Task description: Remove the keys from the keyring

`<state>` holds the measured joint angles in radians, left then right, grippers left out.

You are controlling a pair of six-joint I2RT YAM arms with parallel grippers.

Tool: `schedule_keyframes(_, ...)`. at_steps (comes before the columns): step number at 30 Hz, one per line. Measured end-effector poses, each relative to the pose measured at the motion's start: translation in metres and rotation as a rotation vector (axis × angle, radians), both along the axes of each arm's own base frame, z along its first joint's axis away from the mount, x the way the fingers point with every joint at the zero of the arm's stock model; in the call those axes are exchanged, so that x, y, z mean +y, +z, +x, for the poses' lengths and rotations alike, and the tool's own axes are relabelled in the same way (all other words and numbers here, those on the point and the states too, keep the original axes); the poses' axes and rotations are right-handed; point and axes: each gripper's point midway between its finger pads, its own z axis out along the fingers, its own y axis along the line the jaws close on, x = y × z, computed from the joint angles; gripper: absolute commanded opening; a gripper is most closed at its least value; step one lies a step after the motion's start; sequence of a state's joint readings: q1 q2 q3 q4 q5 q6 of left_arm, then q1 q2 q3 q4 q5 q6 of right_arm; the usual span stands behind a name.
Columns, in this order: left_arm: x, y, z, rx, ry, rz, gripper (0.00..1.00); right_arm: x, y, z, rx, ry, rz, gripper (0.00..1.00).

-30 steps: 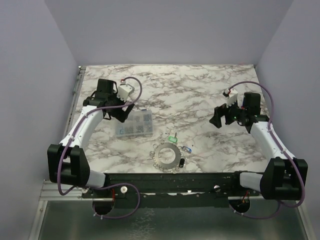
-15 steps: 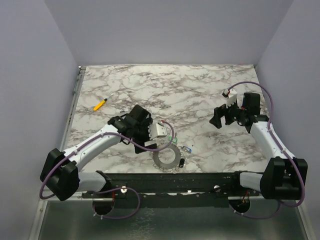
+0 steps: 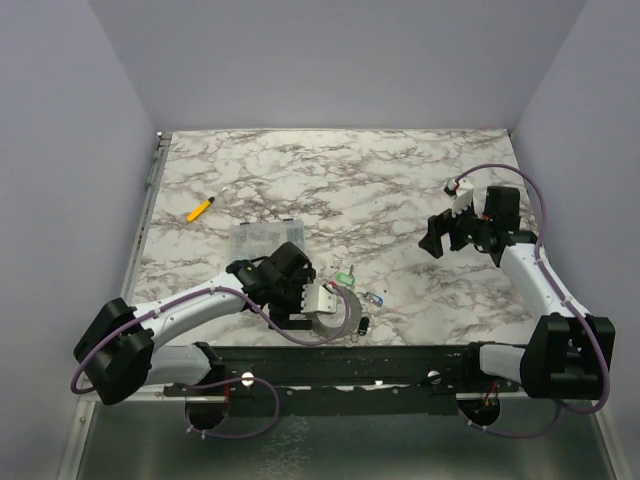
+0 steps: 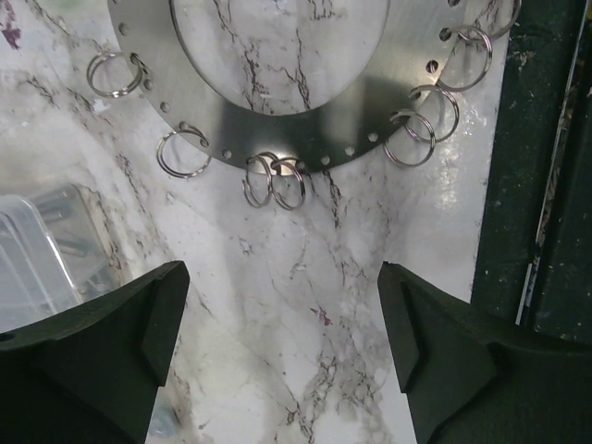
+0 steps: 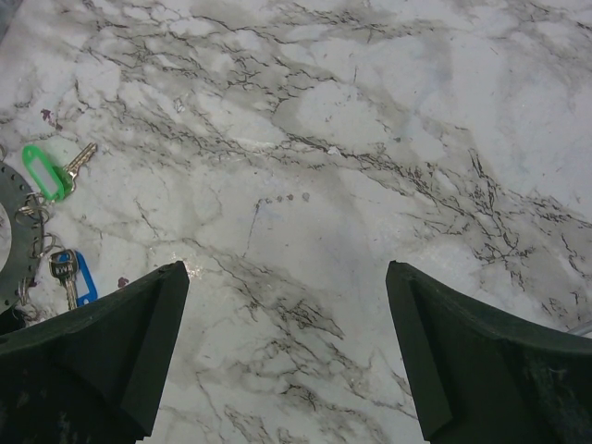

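Note:
The keyring (image 4: 305, 139) is a flat grey metal ring with a wide hole, and small split rings (image 4: 273, 180) hang from holes along its rim. In the top view the keyring (image 3: 347, 318) lies near the table's front edge, partly under my left arm. My left gripper (image 4: 282, 310) is open over bare marble just short of the ring's rim, holding nothing. From the ring's far side a green-headed key (image 5: 46, 171) and a blue-headed key (image 5: 74, 273) fan out. My right gripper (image 5: 287, 314) hangs open and empty well to the right of them.
A clear compartment box (image 3: 265, 238) sits behind my left arm, and its corner (image 4: 37, 240) shows beside my left finger. A yellow pen (image 3: 201, 208) lies at the back left. The dark front rail (image 4: 546, 185) runs close along the ring.
My left arm has swung from the back left, across the clear box, down to the keyring at the front edge. The right arm has not moved.

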<state>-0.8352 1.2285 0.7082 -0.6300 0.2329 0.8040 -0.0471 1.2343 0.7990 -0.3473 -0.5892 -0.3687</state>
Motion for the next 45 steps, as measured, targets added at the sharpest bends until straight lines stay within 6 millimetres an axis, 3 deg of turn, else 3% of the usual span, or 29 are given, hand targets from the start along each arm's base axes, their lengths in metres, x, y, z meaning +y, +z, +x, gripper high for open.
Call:
schedule_keyframes(5,-0.010,0.001,0.007,-0.030,-0.040,-0.033,0.84,0.000,-0.001,0.000,0.002,0.000,0.000,1.00)
schedule_keyframes(16,-0.022,-0.022,0.002,0.022,-0.129,-0.022,0.67,-0.001,-0.003,0.001,0.009,-0.006,-0.006,1.00)
schedule_keyframes(26,-0.031,-0.024,0.006,0.018,-0.129,-0.044,0.35,-0.001,-0.004,0.000,0.011,-0.006,-0.005,1.00)
schedule_keyframes(34,-0.035,-0.023,0.008,0.023,-0.090,-0.063,0.03,0.002,-0.004,-0.005,0.010,0.005,0.006,1.00)
schedule_keyframes(39,-0.039,-0.012,0.008,0.060,-0.017,-0.076,0.00,0.016,-0.001,-0.009,0.008,0.058,0.017,1.00)
schedule_keyframes(45,-0.060,0.031,0.019,0.116,0.151,-0.142,0.00,0.034,0.020,-0.017,-0.051,0.136,0.038,1.00)
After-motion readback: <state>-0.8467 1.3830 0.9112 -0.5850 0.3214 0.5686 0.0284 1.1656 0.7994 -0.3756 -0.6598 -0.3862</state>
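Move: The two small split rings side by side on the big metal disc's left rim lie about 4 cm to my left hand's right, 1 cm ahead and 3 cm below; the disc's middle is some 5 cm farther right. A single ring sits about 3 cm forward of that pair along the rim, and the green tag is 7 cm ahead and 11 cm right of my hand. From my right hand, the pair lies about 24 cm left, 14 cm back and 10 cm below. I ease my left hand right about 3.5 cm and down 2.5 cm onto the paired rings at the disc's near rim, closing my wide-open fingers to pinch there. Then, shut, I raise it some 5 cm while carrying on to the right, the wrist turning back counter-clockwise. Late on, my waiting right hand starts about 3.5 cm left towards the disc, rising and drawing back a little, still open. ##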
